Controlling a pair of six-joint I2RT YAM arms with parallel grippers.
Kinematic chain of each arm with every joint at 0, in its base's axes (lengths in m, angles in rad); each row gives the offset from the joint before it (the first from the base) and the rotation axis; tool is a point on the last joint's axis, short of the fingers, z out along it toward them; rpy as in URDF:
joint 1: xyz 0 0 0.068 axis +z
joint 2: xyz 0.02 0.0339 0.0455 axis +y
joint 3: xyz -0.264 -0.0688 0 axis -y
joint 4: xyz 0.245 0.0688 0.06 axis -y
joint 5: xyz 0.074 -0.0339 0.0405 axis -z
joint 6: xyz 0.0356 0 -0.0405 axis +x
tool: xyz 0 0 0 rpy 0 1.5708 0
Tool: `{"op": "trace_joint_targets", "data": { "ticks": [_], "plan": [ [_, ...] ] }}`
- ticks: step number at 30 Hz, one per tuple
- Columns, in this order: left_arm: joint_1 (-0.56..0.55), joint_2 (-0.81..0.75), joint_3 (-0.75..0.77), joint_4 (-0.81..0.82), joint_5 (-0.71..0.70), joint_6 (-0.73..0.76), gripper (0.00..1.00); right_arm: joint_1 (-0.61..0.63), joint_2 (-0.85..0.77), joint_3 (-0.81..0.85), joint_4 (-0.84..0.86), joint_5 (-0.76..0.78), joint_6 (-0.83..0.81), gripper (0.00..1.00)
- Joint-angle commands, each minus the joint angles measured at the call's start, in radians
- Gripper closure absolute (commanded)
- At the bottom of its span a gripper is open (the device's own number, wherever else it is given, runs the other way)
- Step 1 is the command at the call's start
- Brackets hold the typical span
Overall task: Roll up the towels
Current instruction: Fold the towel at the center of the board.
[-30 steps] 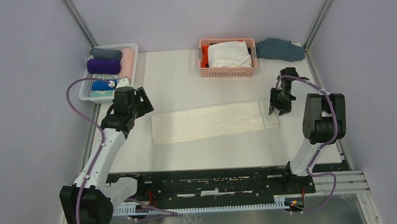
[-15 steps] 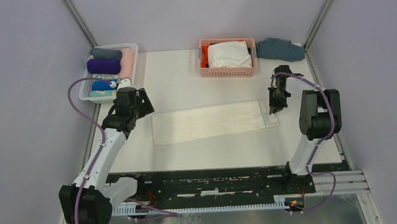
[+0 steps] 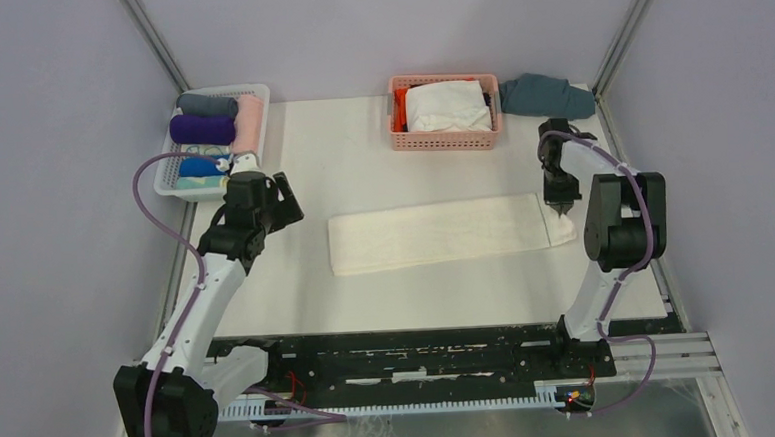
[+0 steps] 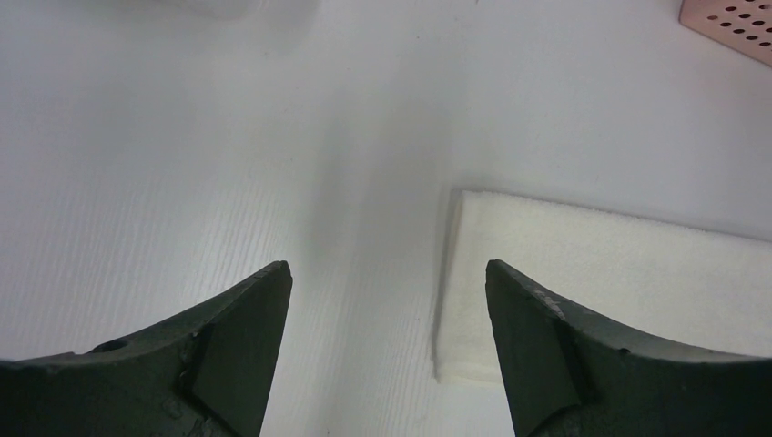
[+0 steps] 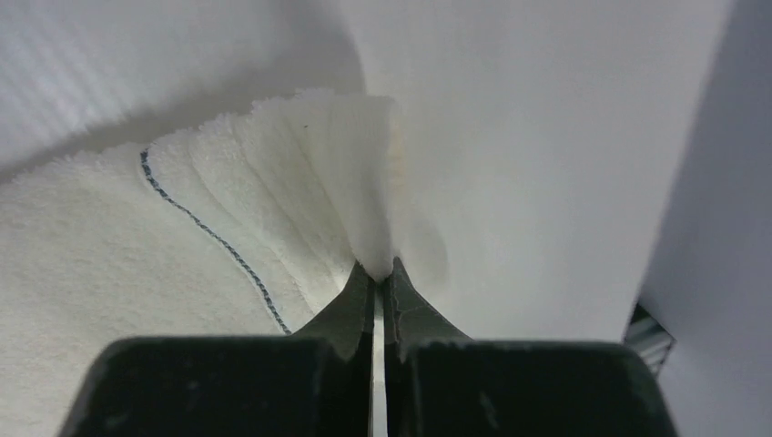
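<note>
A cream-white towel (image 3: 439, 233) lies flat as a long strip across the table. My right gripper (image 3: 561, 204) is shut on its right end. The right wrist view shows that corner of the towel (image 5: 182, 237) bunched and lifted between the closed tips of the right gripper (image 5: 376, 269). My left gripper (image 3: 278, 204) stands open over bare table just left of the towel's left end. In the left wrist view the towel (image 4: 619, 273) reaches under the right finger while the left gripper (image 4: 389, 273) holds nothing. A deep purple towel (image 3: 202, 129) lies rolled in the white basket.
The white basket (image 3: 166, 182) at the back left holds several rolled cloths. A pink basket (image 3: 445, 139) with white and orange fabric stands at the back centre. A teal-grey cloth (image 3: 547, 95) lies in the back right corner. The right gripper is near the table's right edge.
My right gripper has closed on the towel's right end and drawn the whole towel to the right. The left gripper has stayed open and almost still.
</note>
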Motion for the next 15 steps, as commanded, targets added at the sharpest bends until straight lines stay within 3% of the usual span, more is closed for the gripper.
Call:
{"op": "trace_joint_targets", "data": {
  "ticks": [1,5,15],
  "plan": [
    [-0.005,-0.027,-0.005,0.03,0.072,0.027,0.15,-0.013,-0.019,0.143,-0.069,0.303,0.0,0.99],
    [-0.005,-0.013,-0.017,0.029,0.168,-0.013,0.15,0.024,-0.021,0.217,-0.135,0.263,-0.027,1.0],
    [-0.005,0.024,-0.165,0.186,0.406,-0.239,0.17,0.249,-0.155,0.2,-0.166,-0.21,0.049,0.99]
  ]
}}
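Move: The right hand, shut on the towel's right end just above the table, has the towel's left end about 48 cm to its left and 5 cm back, with the towel's middle some 24 cm left and 3 cm back. The pink basket stands roughly 25 cm ahead and 24 cm left. From the empty left hand, the towel's left end lies about 6 cm right, 2 cm ahead and 17 cm below; the white basket is around 24 cm ahead and 21 cm left. Up and outward first, the right hand lifts the pinched end about 7 cm, going some 3 cm forward and briefly right, then reverses into a quick leftward swing of about 10 cm over the towel, turning slightly counter-clockwise and keeping its grip. The open left hand shifts right and sinks, rolling its left side down about 15 degrees, touching nothing. ##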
